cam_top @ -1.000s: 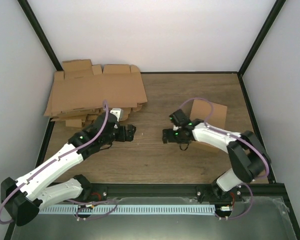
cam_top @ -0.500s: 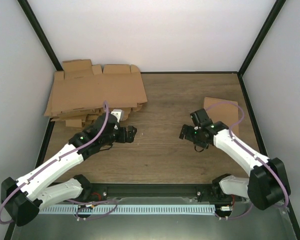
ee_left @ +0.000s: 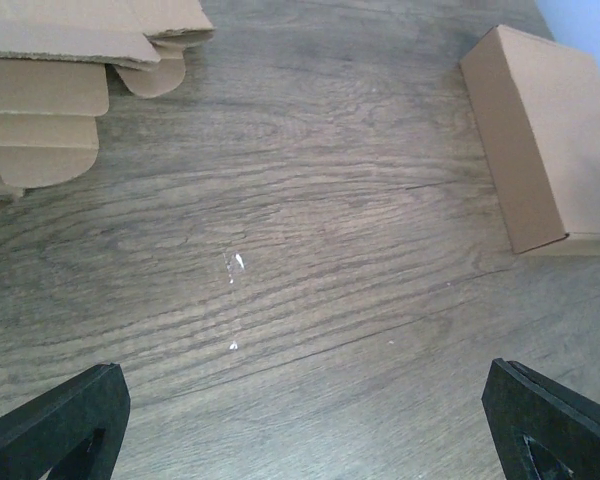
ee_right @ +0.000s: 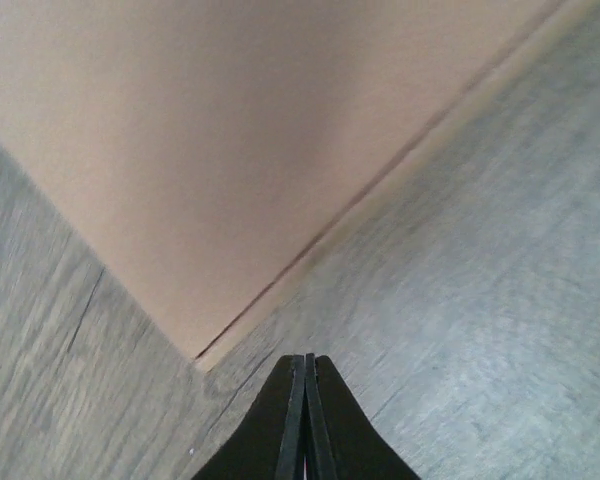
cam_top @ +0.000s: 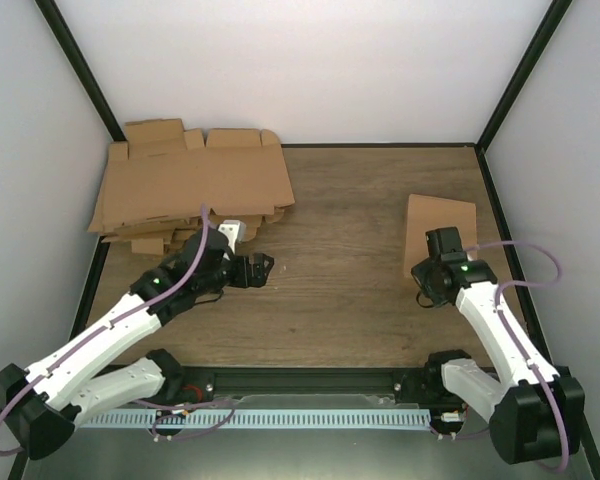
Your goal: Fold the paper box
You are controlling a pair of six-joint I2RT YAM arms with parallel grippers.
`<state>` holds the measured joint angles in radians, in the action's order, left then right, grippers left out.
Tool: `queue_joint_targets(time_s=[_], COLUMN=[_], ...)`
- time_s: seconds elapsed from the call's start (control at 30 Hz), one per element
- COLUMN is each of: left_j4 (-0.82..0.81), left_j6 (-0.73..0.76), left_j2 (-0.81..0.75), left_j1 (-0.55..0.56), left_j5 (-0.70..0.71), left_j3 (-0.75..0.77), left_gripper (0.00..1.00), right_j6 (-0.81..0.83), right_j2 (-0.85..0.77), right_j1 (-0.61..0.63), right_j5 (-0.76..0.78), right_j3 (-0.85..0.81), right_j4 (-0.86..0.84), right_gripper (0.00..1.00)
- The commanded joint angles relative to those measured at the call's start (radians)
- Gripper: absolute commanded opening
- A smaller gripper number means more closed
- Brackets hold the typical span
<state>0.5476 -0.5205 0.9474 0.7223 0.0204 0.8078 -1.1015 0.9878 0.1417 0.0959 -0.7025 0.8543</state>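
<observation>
The paper box is a closed, plain brown shallow box lying on the wooden table at the right. It also shows in the left wrist view at the far right and fills the upper left of the right wrist view. My right gripper is shut and empty, its tips just short of the box's near corner, not touching it. My left gripper is open and empty over bare table left of centre, its fingers spread wide.
A pile of flat brown cardboard blanks lies at the back left corner, and its edge shows in the left wrist view. Black frame rails and white walls bound the table. Bare wood lies between the two grippers.
My right arm has swung from the table's centre to the right and drawn back, ending at the box's near side. The left gripper has barely moved.
</observation>
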Motion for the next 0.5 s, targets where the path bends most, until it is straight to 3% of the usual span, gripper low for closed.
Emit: queue_joint_targets(time_s=[0.0, 0.13, 0.27, 0.37, 0.47], left_j4=[-0.016, -0.017, -0.013, -0.012, -0.010], left_j6=[-0.018, -0.021, -0.010, -0.009, -0.005], left_j2=[-0.033, -0.041, -0.036, -0.031, -0.028], left_j1=[-0.003, -0.003, -0.004, -0.003, -0.004], left_j5=[-0.020, -0.032, -0.039, -0.045, -0.038], left_j3=[-0.009, -0.009, -0.005, -0.005, -0.009], left_gripper=[1.00, 1.00, 1.00, 1.00, 1.00], right_j6=[-0.283, -0.299, -0.318, -0.262, -0.168], right_j2=[-0.046, -0.090, -0.024, 0.028, 0.137], right_j1=[-0.022, -0.039, -0.057, -0.084, -0.171], right_j5=[0.166, 0.155, 0.120, 0.118, -0.004], right_j3=[0.027, 0.074, 0.093, 0.121, 0.096], right_j4=[0.126, 0.039, -0.022, -0.185, -0.326], right_gripper=[0.01, 0.01, 0.01, 0.01, 0.01])
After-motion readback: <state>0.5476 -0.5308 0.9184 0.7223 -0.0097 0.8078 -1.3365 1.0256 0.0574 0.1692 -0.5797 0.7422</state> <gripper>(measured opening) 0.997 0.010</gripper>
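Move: The closed paper box lies just beyond the right hand: its middle is about 11 cm ahead, 4 cm to the right and 7 cm below. Its near left corner is only about 1 cm ahead, 4 cm to the left and 5 cm below. The black side rail runs some 18 cm to the right, level with that hand and 9 cm lower. From the left hand the paper box's middle is about 10 cm ahead, 38 cm to the right and 17 cm below. Down and to the right, some 4 and 3 cm, the right hand sinks beside the near edge of the paper box. It first swings back nearly 3 cm, then comes forward about 2 cm as it goes on down. The wrist turns about 20 degrees clockwise and the fingers stay shut; their tips end close to the box's near side, and touch can't be made out. ##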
